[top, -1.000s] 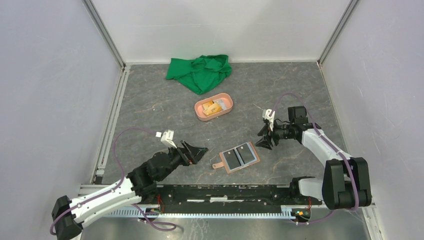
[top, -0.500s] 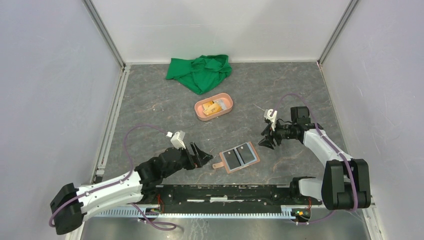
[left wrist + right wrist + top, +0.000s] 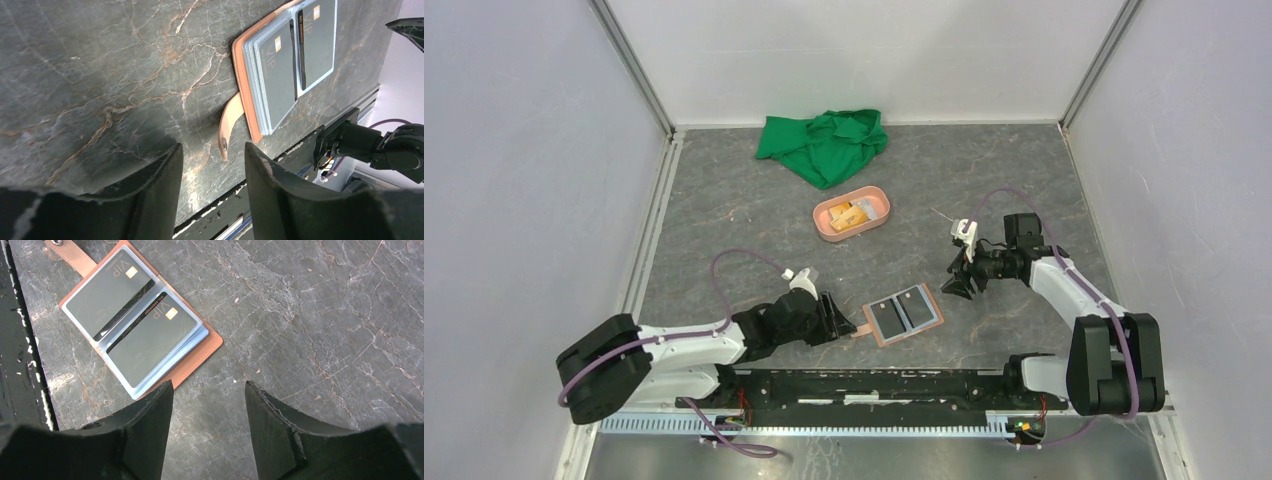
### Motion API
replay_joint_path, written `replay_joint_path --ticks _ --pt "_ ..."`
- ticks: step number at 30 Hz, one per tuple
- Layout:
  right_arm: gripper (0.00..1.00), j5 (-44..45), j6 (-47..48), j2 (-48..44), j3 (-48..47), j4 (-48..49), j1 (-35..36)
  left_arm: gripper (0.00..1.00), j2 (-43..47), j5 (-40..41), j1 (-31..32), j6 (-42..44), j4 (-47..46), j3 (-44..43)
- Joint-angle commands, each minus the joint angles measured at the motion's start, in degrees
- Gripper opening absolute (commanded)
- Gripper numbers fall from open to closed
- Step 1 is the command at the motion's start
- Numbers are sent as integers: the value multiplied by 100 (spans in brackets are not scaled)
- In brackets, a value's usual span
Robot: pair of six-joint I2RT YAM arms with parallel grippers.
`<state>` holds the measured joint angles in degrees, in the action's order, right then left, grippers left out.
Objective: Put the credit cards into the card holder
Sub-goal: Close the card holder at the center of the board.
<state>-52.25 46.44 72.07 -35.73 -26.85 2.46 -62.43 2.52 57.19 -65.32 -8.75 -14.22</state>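
The tan card holder (image 3: 931,318) lies open flat on the table near the front edge. Two dark grey credit cards (image 3: 888,318) (image 3: 915,302) sit in its clear sleeves, one on each half. In the left wrist view they show as the credit cards (image 3: 278,75) (image 3: 316,45), with the closing tab (image 3: 227,125) pointing at my fingers. My left gripper (image 3: 839,318) (image 3: 213,150) hangs low just left of the tab, open, with nothing between its fingers. My right gripper (image 3: 952,283) (image 3: 209,385) is open over bare table just right of the card holder (image 3: 202,351).
A salmon-pink oval tray (image 3: 819,218) holding yellow and white items stands behind the holder. A crumpled green cloth (image 3: 824,143) lies at the back. The black base rail (image 3: 874,385) runs along the near edge, close to the holder.
My left arm has swung right and down towards the holder's tab, and its jaws have narrowed. The right gripper has hardly moved.
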Motion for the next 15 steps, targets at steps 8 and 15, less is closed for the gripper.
replay_joint_path --ticks 8,15 --pt "61 -59 -563 279 126 431 -22 42 -544 -415 12 -489 -836 -73" --pt "60 -68 -977 806 25 365 -7 19 -930 -407 11 -428 -1106 -222"
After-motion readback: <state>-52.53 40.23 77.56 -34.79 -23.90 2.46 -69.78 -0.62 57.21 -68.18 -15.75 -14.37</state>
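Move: The card holder's strap sticks out towards the left gripper. Its middle lies about 3 cm to that hand's right, about 1 cm back and 1 cm below. The open card holder with its two stacks of cards is centred some 12 cm to the left hand's right, about 2 cm ahead and 2 cm below. From the right hand, the card holder lies about 9 cm left, 5 cm back and 5 cm down. Ease the left gripper about 1.5 cm to the right and a little down, so its fingertips straddle the end of the strap, while narrowing the fingers to roughly half their gap around the tip. Meanwhile sink the right hand some 2 cm beside the card holder's right edge, tipping its wrist about 10 degrees and leaving the fingers as they are. ##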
